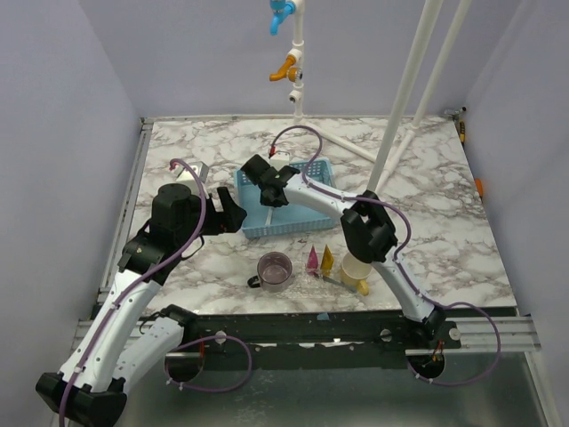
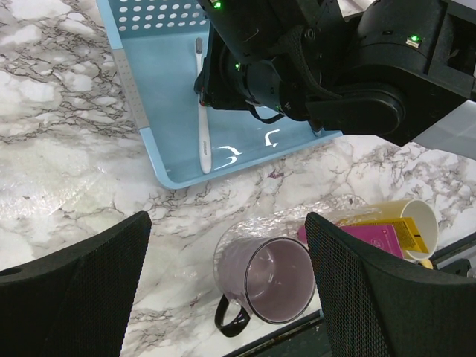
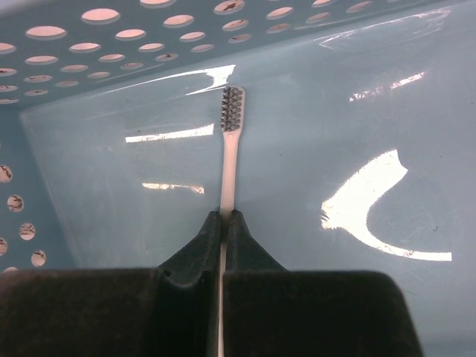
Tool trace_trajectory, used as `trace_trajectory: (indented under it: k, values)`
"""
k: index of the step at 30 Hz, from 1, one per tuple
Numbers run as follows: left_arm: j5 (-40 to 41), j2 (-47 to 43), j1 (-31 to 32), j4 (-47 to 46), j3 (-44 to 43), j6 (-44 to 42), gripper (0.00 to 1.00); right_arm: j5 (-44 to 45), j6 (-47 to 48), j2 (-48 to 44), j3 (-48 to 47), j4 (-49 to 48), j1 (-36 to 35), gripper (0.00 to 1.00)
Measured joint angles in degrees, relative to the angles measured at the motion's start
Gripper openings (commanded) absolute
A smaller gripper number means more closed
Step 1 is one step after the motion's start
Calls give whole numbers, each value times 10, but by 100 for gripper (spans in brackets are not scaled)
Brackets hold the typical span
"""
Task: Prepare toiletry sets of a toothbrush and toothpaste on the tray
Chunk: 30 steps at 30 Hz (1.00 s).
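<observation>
A white toothbrush (image 3: 229,163) lies on the floor of the light-blue basket (image 3: 357,111), bristles toward the perforated wall. My right gripper (image 3: 224,216) is shut on its handle, reaching down into the basket (image 1: 258,227); the left wrist view shows the toothbrush (image 2: 201,111) beside that gripper. The magenta toothpaste (image 1: 312,259) and yellow toothpaste (image 1: 327,259) rest on the clear tray (image 2: 312,216) near the table's front edge. My left gripper (image 2: 227,290) hangs open above the table left of the basket, holding nothing.
A translucent purple mug (image 2: 268,279) stands at the tray's left end and a yellow mug (image 1: 356,271) at its right. A small white box (image 1: 196,171) sits on my left arm's wrist. White poles (image 1: 409,80) rise behind the basket.
</observation>
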<state>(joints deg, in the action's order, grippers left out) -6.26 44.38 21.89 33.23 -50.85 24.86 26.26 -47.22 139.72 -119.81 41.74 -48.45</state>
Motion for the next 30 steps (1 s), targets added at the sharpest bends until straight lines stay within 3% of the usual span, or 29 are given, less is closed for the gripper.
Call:
trace_trajectory:
  k: [10,30]
  values:
    - [-6,9,0,-2,0,0,84,9,28,-15,9,-32,2,0]
    - [-9,18,0,-2,0,0,84,63,64,-184,79,-135,2,0]
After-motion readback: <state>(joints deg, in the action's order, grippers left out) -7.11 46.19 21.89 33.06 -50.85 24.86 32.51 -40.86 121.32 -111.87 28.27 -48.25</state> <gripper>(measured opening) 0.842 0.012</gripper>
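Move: The right hand already pinches the white toothbrush low in the blue basket. The pink toothpaste, beside which it probably belongs, lies about 16 cm back and 10 cm right, at roughly the same height. The yellow one is 3 cm farther right of it. From this hand the grey mug stands 19 cm back and 1 cm right, the cream mug 18 cm back and 20 cm right. From the left hand, the pink toothpaste is some 3 cm ahead, 17 cm right and 20 cm below. Still pinching the white toothbrush by its handle, the right hand edges about 1 cm forward low in the basket, then speeds up and lifts the brush off the basket floor, some 16 cm up in all and only slightly farther forward. The wrist tips the fingers up and outward by about 20 degrees as it rises; the fingers stay shut. ##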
